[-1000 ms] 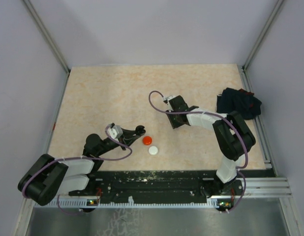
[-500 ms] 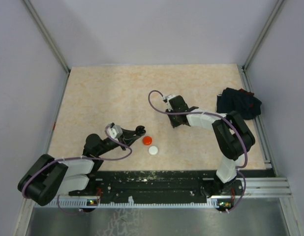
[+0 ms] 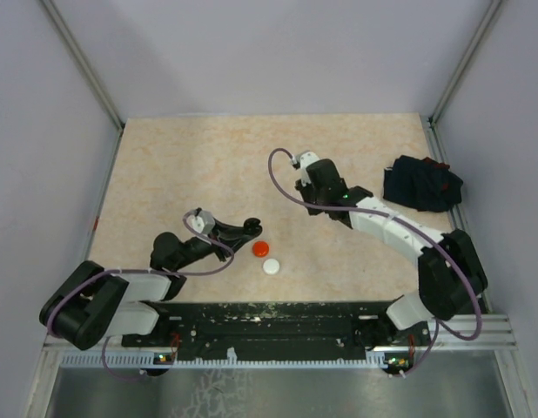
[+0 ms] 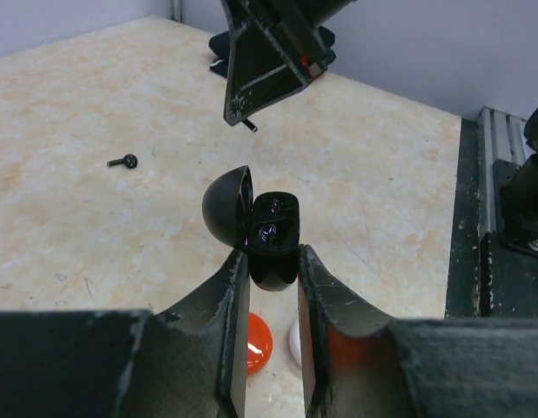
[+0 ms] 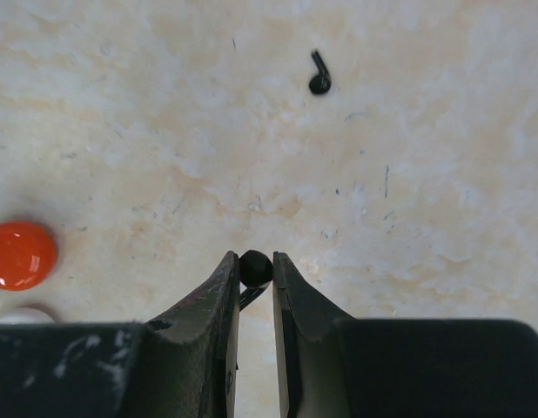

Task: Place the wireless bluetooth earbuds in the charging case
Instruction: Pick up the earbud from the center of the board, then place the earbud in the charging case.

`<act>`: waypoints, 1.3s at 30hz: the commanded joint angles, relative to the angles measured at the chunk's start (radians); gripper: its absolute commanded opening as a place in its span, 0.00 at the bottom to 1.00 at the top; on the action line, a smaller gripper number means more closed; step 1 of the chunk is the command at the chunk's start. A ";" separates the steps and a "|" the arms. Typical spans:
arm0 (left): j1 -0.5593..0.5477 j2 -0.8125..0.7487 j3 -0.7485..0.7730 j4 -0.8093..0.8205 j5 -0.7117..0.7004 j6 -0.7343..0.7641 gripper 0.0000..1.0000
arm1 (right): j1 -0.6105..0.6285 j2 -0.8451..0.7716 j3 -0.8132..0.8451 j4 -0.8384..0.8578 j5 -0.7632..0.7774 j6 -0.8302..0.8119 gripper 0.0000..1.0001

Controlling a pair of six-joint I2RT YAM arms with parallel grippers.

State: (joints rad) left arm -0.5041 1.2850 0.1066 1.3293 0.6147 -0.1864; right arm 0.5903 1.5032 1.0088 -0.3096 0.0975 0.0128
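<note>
My left gripper [image 4: 267,261] is shut on a black charging case [image 4: 271,233] held above the table, its round lid [image 4: 225,209] swung open to the left. In the top view this gripper [image 3: 247,229] is near the table's front middle. My right gripper [image 5: 255,272] is shut on a tiny black earbud [image 5: 255,266], pinched by its head with the stem hanging below. It hovers over the table centre [image 3: 319,202], beyond the case [image 4: 269,61]. A second black earbud [image 5: 319,80] lies loose on the table [image 4: 124,161].
A red disc [image 3: 261,249] and a white disc [image 3: 272,266] lie just right of the left gripper, under the case [image 4: 256,341]. A dark navy cloth bundle [image 3: 423,183] sits at the table's right edge. Metal rails border the right side [image 4: 495,174].
My right gripper closed on the black earbud and rose from the table, its arm stretching out. The left gripper shifted slightly, still holding the case.
</note>
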 commanded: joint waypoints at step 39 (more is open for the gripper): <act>-0.043 -0.225 0.201 -0.277 -0.038 0.166 0.00 | 0.550 -0.348 -0.114 0.589 0.140 -0.557 0.02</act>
State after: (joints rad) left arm -0.5369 1.0801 0.2836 1.0523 0.5922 -0.0357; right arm 1.1278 1.1419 0.9092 0.1516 0.2184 -0.5316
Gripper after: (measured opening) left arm 0.297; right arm 0.174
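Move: The right gripper already holds the black earbud. The black charging case in the left fingers is about 14 cm to its left, 10 cm back and 5 cm higher; from the left hand, that earbud is some 10 cm ahead, 15 cm right and 5 cm lower. On the table, about 9 cm below the right hand, are the red case, 11 cm left and 5 back, and the other black earbud, 12 ahead and 2 left. Keep the earbud pinched and lift the right gripper steeply off the board, then sweep it left and back towards the black case, rising roughly 20 cm in all and slowing near the end. Swing its fingers up from steeply down to about level, turning some 35 degrees counter-clockwise. Meanwhile raise the left gripper about 7 cm with the case still held, tilting it slightly. ##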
